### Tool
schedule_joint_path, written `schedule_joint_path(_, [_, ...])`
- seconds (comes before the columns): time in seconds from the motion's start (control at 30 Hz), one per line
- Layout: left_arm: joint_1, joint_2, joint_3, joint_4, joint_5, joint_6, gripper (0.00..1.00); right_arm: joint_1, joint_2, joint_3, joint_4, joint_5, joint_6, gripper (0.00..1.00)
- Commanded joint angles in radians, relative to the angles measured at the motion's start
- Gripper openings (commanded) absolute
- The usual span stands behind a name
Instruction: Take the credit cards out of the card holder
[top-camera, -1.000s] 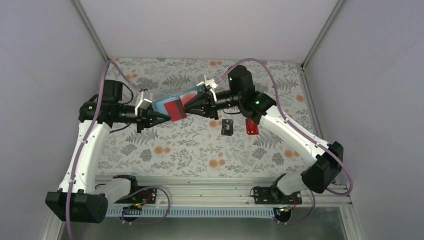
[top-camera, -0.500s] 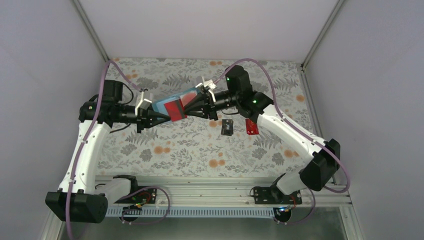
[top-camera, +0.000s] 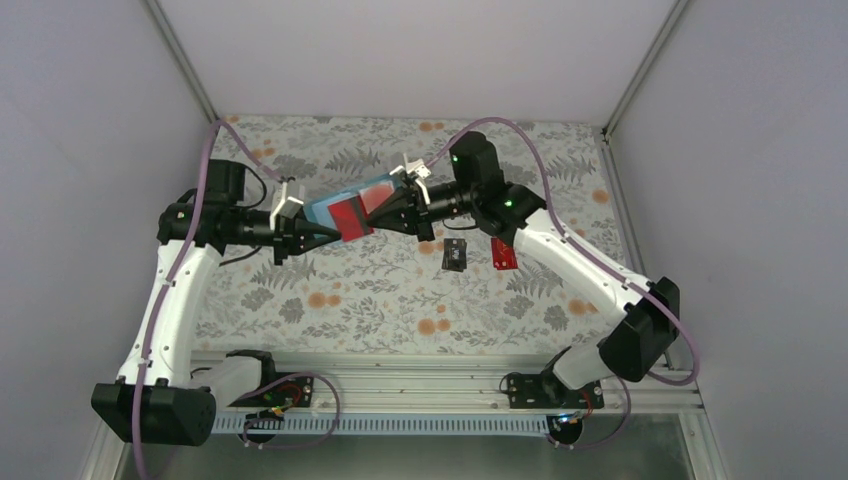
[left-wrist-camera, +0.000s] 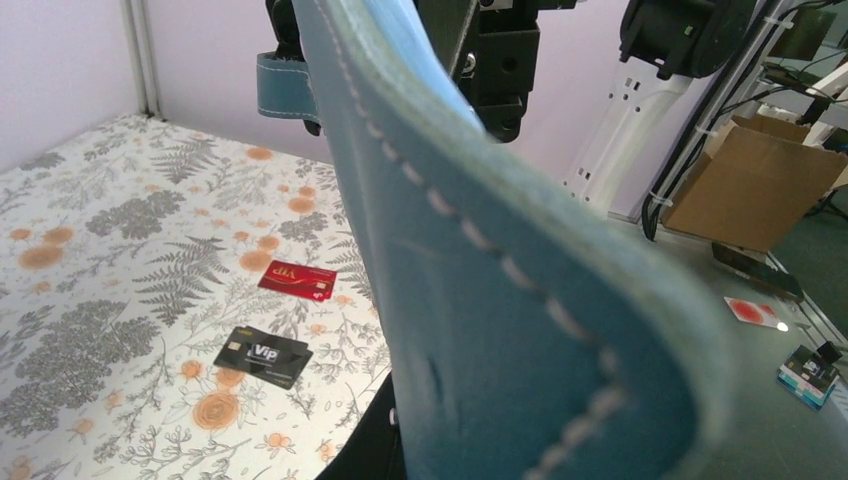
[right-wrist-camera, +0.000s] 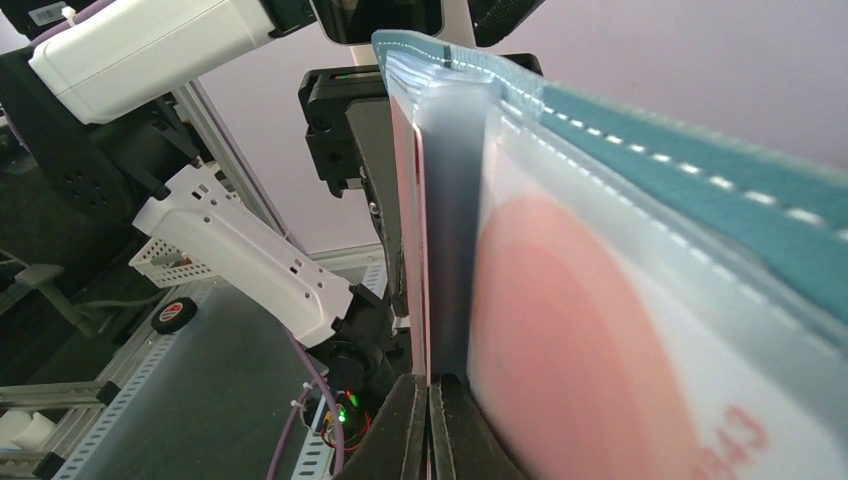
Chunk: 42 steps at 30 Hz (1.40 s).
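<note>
The teal card holder (top-camera: 335, 206) hangs in the air between both arms. My left gripper (top-camera: 322, 235) is shut on its left end, and the holder's stitched outer face (left-wrist-camera: 500, 300) fills the left wrist view. My right gripper (top-camera: 386, 214) is shut on the thin edge of a red card (right-wrist-camera: 418, 300) that stands out of the holder (right-wrist-camera: 700, 140). A pale card with a red disc (right-wrist-camera: 580, 330) sits in a clear pocket beside it. On the cloth lie a black card (top-camera: 455, 254) (left-wrist-camera: 264, 356) and a bright red card (top-camera: 503, 253) (left-wrist-camera: 297, 281).
The flowered cloth (top-camera: 380, 290) covers the table, with pale walls close on three sides. The two loose cards lie under the right forearm. Beyond the table's front edge are a cardboard box (left-wrist-camera: 750, 185) and small items on a grey floor (left-wrist-camera: 800, 370).
The right gripper's jaws have closed fully on the card's edge, and the right arm has shifted slightly to the left. The left arm and the holder stay put.
</note>
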<state>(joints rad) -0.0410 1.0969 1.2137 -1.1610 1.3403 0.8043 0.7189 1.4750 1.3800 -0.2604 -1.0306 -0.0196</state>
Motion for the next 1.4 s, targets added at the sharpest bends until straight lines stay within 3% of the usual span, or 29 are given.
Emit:
schedule_joint_path(0.0, [0.001,-0.007,0.024,0.004,0.063,0.037,0.03,-0.061,-0.062,-0.028,-0.007,0.086,0.010,0.04])
schedule_joint_path(0.3, [0.002,-0.008,0.023,0.019,0.057,0.010,0.02,-0.109,-0.118,-0.045,-0.038,0.130,0.026,0.04])
schedule_joint_path(0.4, [0.008,-0.011,0.005,0.162,-0.042,-0.193,0.02,-0.143,-0.132,-0.026,-0.087,0.228,0.081,0.04])
schedule_joint_path(0.53, [0.024,0.005,-0.041,0.349,-0.411,-0.433,0.02,-0.217,-0.169,-0.006,-0.237,0.502,0.208,0.04])
schedule_joint_path(0.77, [0.073,0.033,-0.040,0.414,-0.675,-0.534,0.02,-0.249,-0.199,-0.029,-0.519,1.089,0.345,0.04])
schedule_joint_path(0.87, [0.080,0.024,-0.052,0.421,-0.661,-0.537,0.02,-0.249,-0.129,-0.059,-0.642,1.304,0.392,0.04])
schedule_joint_path(1.0, [0.080,0.011,-0.061,0.418,-0.608,-0.531,0.02,-0.250,0.011,-0.095,-0.726,1.466,0.440,0.04])
schedule_joint_path(1.37, [0.082,0.006,-0.063,0.413,-0.575,-0.522,0.03,-0.247,0.290,-0.157,-0.794,1.641,0.485,0.04])
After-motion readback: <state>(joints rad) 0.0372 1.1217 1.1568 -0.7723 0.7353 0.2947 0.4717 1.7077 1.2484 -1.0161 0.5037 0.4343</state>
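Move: On the table, the red cards already laid down lie about 26 cm to the right of the right hand, some 9 cm farther out and roughly 34 cm below; the black cards lie about 11 cm to the left of them. The card holder is about 4 cm left of the right fingers and 2 cm ahead, nearly level. From the left hand, those red cards are around 31 cm right, 11 cm ahead and far below. Drawing rightward and somewhat forward, the right hand keeps its shut-finger pinch on the red card and pulls it away from the holder, then swings some 30 cm right, 12 cm forward and 26 cm down towards the laid red cards, turning from pointing left to pointing steeply down. The left hand keeps hold of the holder and, starting later, carries it about 12 cm forward, also left and down, turning counter-clockwise. ##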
